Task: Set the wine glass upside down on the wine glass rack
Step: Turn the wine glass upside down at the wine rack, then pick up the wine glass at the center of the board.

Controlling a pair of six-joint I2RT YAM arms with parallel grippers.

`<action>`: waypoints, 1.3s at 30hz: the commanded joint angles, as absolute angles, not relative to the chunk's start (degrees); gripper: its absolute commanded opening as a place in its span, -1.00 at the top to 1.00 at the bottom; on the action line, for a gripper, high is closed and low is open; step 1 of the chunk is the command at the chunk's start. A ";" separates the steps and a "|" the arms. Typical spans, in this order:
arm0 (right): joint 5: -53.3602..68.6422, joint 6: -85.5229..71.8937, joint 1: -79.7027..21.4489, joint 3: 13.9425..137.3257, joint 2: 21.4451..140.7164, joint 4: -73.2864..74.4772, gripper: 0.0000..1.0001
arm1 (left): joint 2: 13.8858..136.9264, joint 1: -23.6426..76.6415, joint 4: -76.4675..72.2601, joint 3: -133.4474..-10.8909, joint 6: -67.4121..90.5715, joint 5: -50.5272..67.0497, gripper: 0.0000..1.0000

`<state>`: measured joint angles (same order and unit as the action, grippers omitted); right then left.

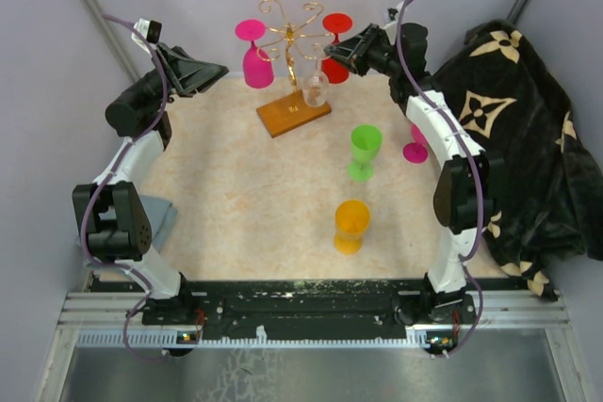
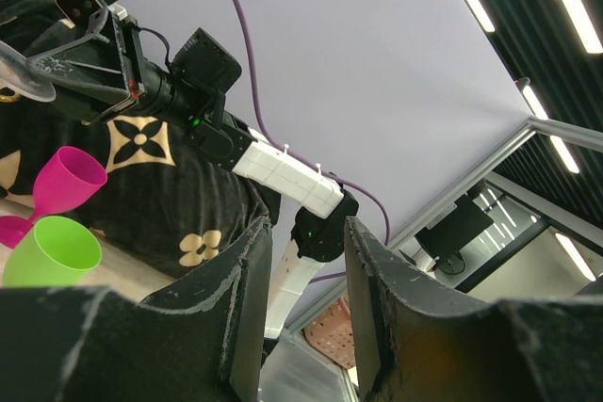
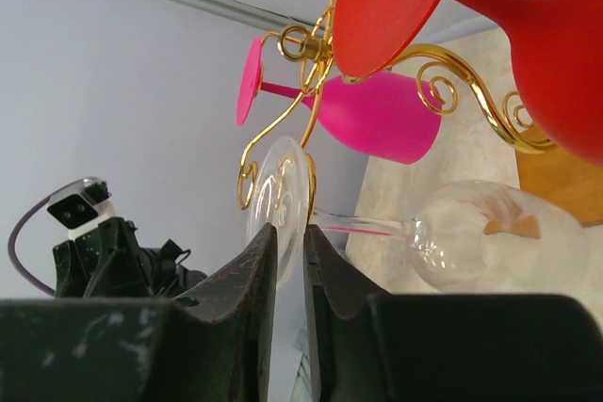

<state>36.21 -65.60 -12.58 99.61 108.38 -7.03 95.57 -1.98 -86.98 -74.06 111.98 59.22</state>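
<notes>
The clear wine glass [image 1: 316, 89] hangs bowl-down on the gold wire wine glass rack [image 1: 287, 30], above its wooden base [image 1: 287, 118]. In the right wrist view the glass's foot [image 3: 278, 200] rests against a curled gold arm [image 3: 247, 171], with the stem and bowl [image 3: 490, 247] stretching away to the right. My right gripper [image 3: 290, 237] straddles the rim of that foot, its jaws a little apart with a gap showing beside the foot. My left gripper [image 2: 306, 233] is open and holds nothing, raised at the far left of the table [image 1: 219, 71].
A pink glass [image 1: 254, 58] and a red glass [image 1: 336, 44] also hang on the rack. Green [image 1: 365, 150], orange [image 1: 350, 225] and magenta [image 1: 415, 148] glasses stand on the table to the right. A black patterned cloth [image 1: 528, 138] lies along the right edge.
</notes>
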 commanded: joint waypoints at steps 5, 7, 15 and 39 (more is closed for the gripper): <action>37.38 -65.08 -12.58 104.00 108.23 -9.36 0.52 | 94.79 -1.76 -88.69 -74.27 110.90 59.23 0.14; 37.27 -64.94 -12.59 103.78 107.95 -9.25 0.52 | 94.90 -1.82 -88.68 -74.37 110.92 59.24 0.14; 36.71 -63.86 -12.65 100.72 105.07 -9.30 0.34 | 95.36 -1.80 -88.73 -74.97 110.89 59.71 0.14; 35.78 -59.03 -8.22 82.92 88.38 -7.29 0.17 | 95.08 -1.76 -83.89 -75.56 106.89 61.48 0.13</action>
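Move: The wine glass already hangs upside down by its foot on the rack's front-right hook. Its foot is at the right fingertips, the glass's middle about 1 cm ahead, 2 cm left and 8 cm below. From the right hand, the red glass hangs some 7 cm ahead and 2 cm right, the pink glass about 3 cm ahead and 15 cm left, both centred roughly 6 cm lower. For the left hand, the wine glass lies roughly 14 cm ahead, 19 cm right and 17 cm below. Holding almost still at first, the right hand opens its fingers wider around the rim of the wine glass's foot, then draws back about 5 cm and some 3 cm to the right, away from the hook, speeding up as it goes. The wrist keeps its attitude, the fingers still pointing ahead and left, and they end clear of the foot. ##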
